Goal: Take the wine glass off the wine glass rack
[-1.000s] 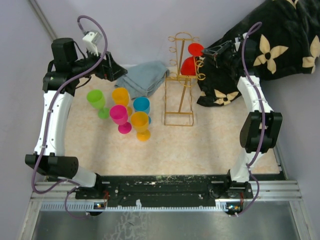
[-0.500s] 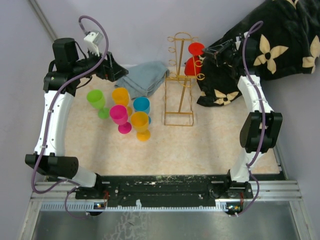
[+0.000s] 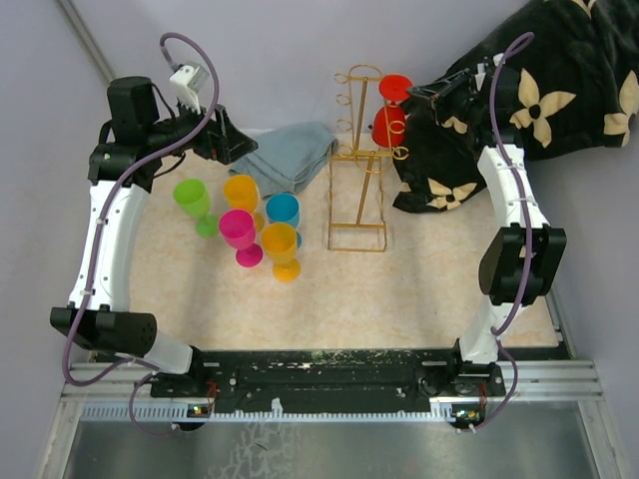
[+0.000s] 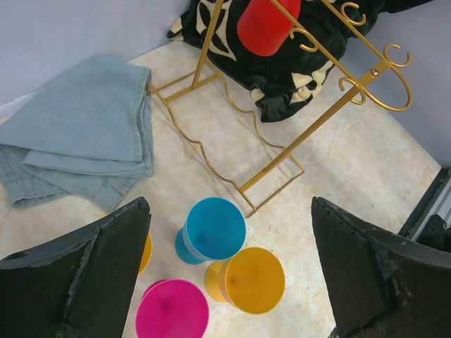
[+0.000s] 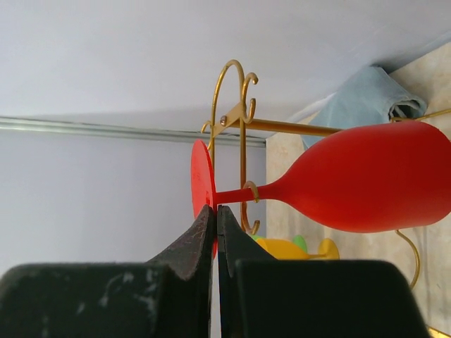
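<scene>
The red wine glass (image 3: 387, 125) hangs on the right side of the gold wire wine glass rack (image 3: 359, 160), its stem through a hook and its round foot at the top. My right gripper (image 3: 411, 93) reaches in from the right and is shut on the rim of that foot. In the right wrist view the fingertips (image 5: 215, 210) pinch the foot's edge, the wine glass (image 5: 366, 179) stretches to the right, and the rack (image 5: 242, 148) stands behind it. My left gripper (image 3: 235, 145) hovers open at the back left, over the cloth. It sees the wine glass (image 4: 266, 24) and the rack (image 4: 310, 132).
Several plastic goblets stand left of the rack: green (image 3: 190, 195), orange (image 3: 241, 190), blue (image 3: 283, 210), pink (image 3: 238, 229), yellow (image 3: 280, 242). A folded blue-grey cloth (image 3: 285, 155) lies behind them. A black floral blanket (image 3: 539, 80) is heaped at the back right, under the right arm.
My right gripper has closed on the glass's foot and lifted it slightly up and back; the bowl shifted with it. The left arm has barely moved.
</scene>
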Controlling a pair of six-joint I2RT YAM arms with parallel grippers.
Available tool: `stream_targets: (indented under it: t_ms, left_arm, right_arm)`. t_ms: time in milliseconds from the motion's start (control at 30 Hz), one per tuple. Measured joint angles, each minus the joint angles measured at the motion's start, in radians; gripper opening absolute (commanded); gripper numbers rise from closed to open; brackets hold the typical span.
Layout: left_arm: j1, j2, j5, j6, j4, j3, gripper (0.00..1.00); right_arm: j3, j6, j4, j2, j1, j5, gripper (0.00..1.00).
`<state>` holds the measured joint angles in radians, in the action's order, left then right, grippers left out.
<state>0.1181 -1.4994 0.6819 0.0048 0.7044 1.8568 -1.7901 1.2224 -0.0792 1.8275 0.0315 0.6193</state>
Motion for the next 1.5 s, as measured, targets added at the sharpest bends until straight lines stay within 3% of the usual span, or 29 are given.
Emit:
stream_targets:
  t_ms: [467, 1033, 1233, 1367, 1500]
  left_arm:
    - [0.0, 0.0, -0.001, 0.004, 0.008, -0.005, 1.0]
    - [0.006, 0.0, -0.011, 0.004, 0.013, -0.005, 1.0]
    - [0.003, 0.0, -0.093, 0.0, 0.012, -0.008, 1.0]
    - [-0.024, 0.0, -0.118, -0.022, 0.006, -0.028, 1.0]
    - [-0.092, 0.0, -0.094, -0.079, -0.023, -0.068, 1.0]
  right_arm:
    - [0.018, -0.031, -0.059, -0.011, 0.008, -0.04, 0.0]
    - [0.132, -0.058, -0.103, -0.139, 0.076, -0.092, 0.0]
    - [0.135, -0.073, -0.12, -0.214, 0.189, -0.098, 0.0]
    - [0.011, -0.046, -0.097, -0.192, 0.246, -0.093, 0.0]
    - [-0.235, 0.022, 0.033, -0.113, 0.214, -0.053, 0.0]
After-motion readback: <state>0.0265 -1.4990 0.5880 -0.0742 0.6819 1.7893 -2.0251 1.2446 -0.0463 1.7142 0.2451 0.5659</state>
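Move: My right hand has the red wine glass pinched by the foot, its stem still in the rack's hook; the glass's middle is about 8 cm below that hand, 2 cm ahead and 2 cm left. The top of the rack is roughly 7 cm to its left, 3 cm ahead and about level; the black flowered blanket lies some 18 cm right, 8 cm ahead and 25 cm lower. From my left hand the red glass is about 27 cm right, 13 cm ahead and 9 cm below. Keeping my right fingers shut on the foot, I ease the red glass down about 2 cm, then draw it rightward out of the hook, some 12 cm and a little back, turning clockwise. Then I swing it quickly up, ending about 16 cm higher, fingers tipping upward. Late on, my open left hand moves left, also forward and down, turning counter-clockwise. ##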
